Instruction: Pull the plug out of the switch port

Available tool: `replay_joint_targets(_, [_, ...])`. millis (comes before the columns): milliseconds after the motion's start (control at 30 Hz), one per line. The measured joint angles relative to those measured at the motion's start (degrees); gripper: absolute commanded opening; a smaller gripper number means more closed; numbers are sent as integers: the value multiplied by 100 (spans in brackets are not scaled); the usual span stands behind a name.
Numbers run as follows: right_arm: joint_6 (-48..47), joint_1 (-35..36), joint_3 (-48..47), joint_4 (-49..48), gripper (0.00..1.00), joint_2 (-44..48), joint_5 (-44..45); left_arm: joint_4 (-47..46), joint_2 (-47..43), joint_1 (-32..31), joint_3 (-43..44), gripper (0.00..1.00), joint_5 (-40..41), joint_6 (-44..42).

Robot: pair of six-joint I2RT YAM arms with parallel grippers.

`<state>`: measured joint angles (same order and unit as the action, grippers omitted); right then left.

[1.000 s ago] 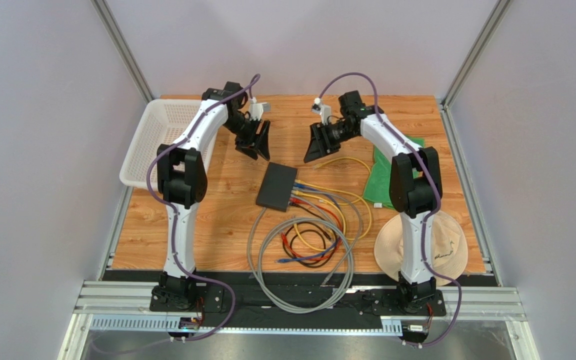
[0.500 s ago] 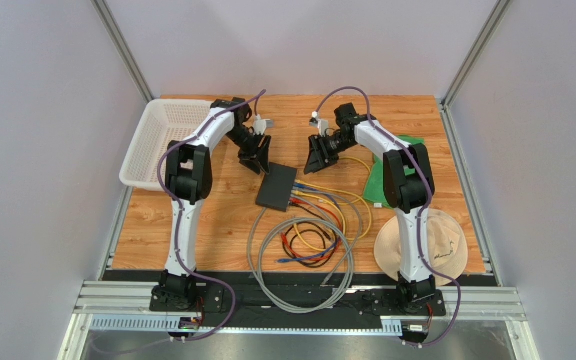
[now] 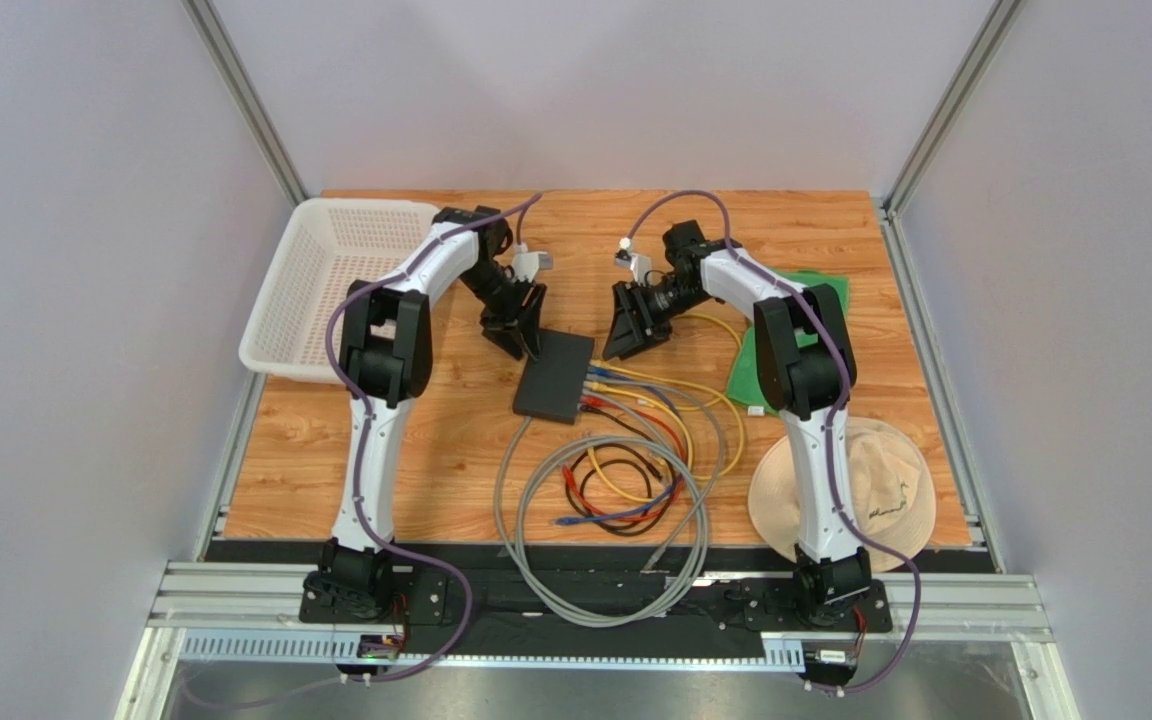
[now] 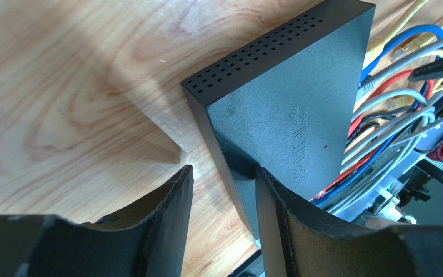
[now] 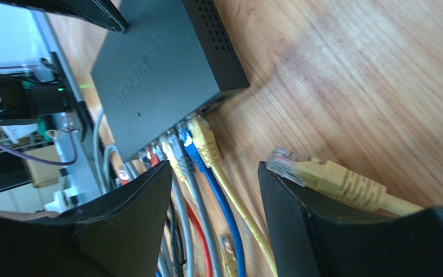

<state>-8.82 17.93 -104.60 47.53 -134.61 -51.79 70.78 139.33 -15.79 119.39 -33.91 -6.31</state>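
Note:
The switch [image 3: 554,374] is a flat matte-black box mid-table, with yellow, blue, grey and red cables plugged into its right-hand edge. My left gripper [image 3: 525,333] is open at the switch's far left corner. In the left wrist view the jaws [image 4: 222,173] straddle the edge of the switch [image 4: 287,98], one finger over the wood and one over its top. My right gripper [image 3: 627,323] is open and empty just beyond the port edge. In the right wrist view it [image 5: 215,170] hovers over the plugged cables, nearest the yellow plug [image 5: 202,135] in the end port of the switch [image 5: 160,69].
A loose yellow plug [image 5: 322,176] lies on the wood beside my right finger. Coiled grey, black, red and blue cables [image 3: 597,518] lie in front of the switch. A white basket [image 3: 319,278] stands far left, with a green cloth [image 3: 766,360] and a beige hat [image 3: 853,488] at right.
Both grippers have moved in and down toward the switch: the left to its far left corner, the right toward the port edge. The switch and cables have not moved.

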Motion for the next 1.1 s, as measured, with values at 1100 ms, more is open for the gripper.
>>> replay_joint_targets(1100, [-63,101,-420,245,42,-634,-883,131,0,-238,31,49,212,107])
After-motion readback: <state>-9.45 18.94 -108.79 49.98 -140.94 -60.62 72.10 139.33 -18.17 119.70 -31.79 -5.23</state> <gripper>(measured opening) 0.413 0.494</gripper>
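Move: Just right of the switch, the right hand has the farthest plug in the row, a yellow one, about 2 cm to its left, 1 cm back and 2 cm below. Next to that plug a blue one sits some 2 cm nearer the base; the loose yellow plug lies 3 cm ahead and 2 cm right of the hand, on the table. The left hand has the switch's middle 4 cm right, 3 cm back and 2 cm below, and the yellow plug about 10 cm right, 1 cm back. Closing in on the yellow plug, the right hand pushes about 2 cm left towards the port, then eases down and back about 1 cm each while rolling some 10 degrees and narrowing its wide-open fingers around the plug. Meanwhile the left hand's inner fingertip keeps resting on the switch's top and drags it roughly 1 cm right and 1 cm back, then holds there. ##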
